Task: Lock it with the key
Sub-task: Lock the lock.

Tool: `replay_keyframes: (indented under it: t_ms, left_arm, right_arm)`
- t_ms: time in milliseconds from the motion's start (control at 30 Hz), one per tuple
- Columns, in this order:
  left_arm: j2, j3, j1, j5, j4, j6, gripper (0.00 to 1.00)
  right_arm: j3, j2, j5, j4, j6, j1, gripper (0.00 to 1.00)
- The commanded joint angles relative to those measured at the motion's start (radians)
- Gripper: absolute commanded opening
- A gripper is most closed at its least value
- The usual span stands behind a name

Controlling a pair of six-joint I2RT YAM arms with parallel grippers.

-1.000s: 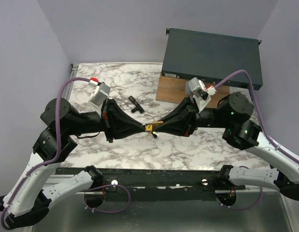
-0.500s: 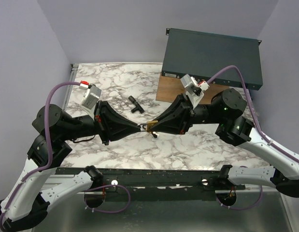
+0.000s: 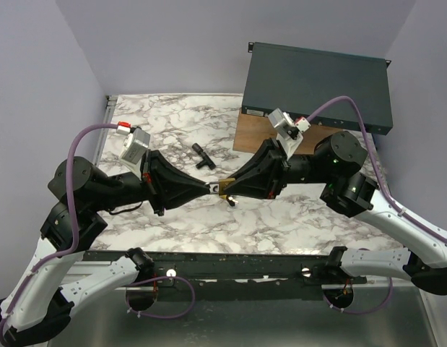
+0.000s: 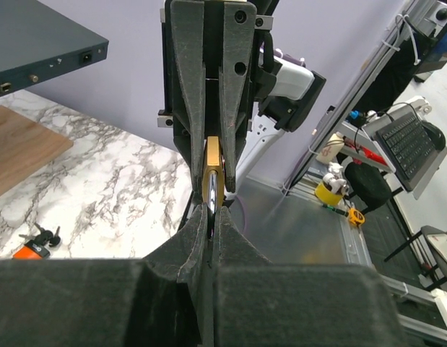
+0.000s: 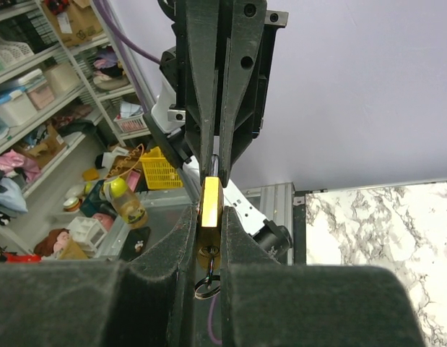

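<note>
A brass padlock [image 3: 223, 188] hangs above the marble table [image 3: 281, 224] between my two grippers. My right gripper [image 3: 229, 189] is shut on the padlock body [image 5: 211, 206]. A key [image 5: 210, 254] sits in its keyhole, with a ring [image 5: 206, 283] hanging below. My left gripper [image 3: 211, 187] is shut on the silver shackle [image 4: 209, 191] at the padlock's other end. In the left wrist view the brass body [image 4: 214, 170] shows past my left gripper [image 4: 211, 215], with the right fingers [image 4: 236, 79] behind it. In the right wrist view the left fingers [image 5: 201, 79] stand beyond my right gripper [image 5: 211, 220].
A black T-shaped part [image 3: 202, 155] lies on the table behind the grippers. A dark metal box [image 3: 317, 79] stands at the back right on a wooden board [image 3: 255, 134]. A small key bundle with an orange tag [image 4: 35, 242] lies on the marble.
Both grippers and the padlock have shifted slightly left. The left arm's elbow pulled back to the left, and the right arm reached further in.
</note>
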Motion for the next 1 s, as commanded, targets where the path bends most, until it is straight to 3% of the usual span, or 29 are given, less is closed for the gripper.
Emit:
replay_keyframes:
  t_ms: [0,300,967]
  left_arm:
    - [0.046,-0.011,0.001,-0.106,-0.010,0.027,0.00]
    - [0.080,-0.014,-0.023,-0.111,0.006,0.013,0.00]
    - [0.148,0.037,-0.145,-0.313,-0.099,0.049,0.00]
  right_arm:
    - [0.007,0.003,-0.028,0.033,0.015,0.017,0.01]
    - [0.021,0.023,0.176,-0.052,-0.031,0.022,0.01]
    - [0.106,0.112,0.597,-0.235,-0.166,0.132,0.01]
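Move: The lock hangs in the air between the hands: the right fingers hold its brass body, and the left fingers are on the shackle, with the body's middle about 3 cm to the left hand's right, level with it. On the table some 40 cm below the right hand, the yellow padlock lies roughly 22 cm ahead, straight out; the orange padlock with keys lies about 22 cm ahead and 12 cm to the right. Both hands, still gripping shackle and body, carry the lock about 5 cm forward, left turning counter-clockwise, right clockwise. ##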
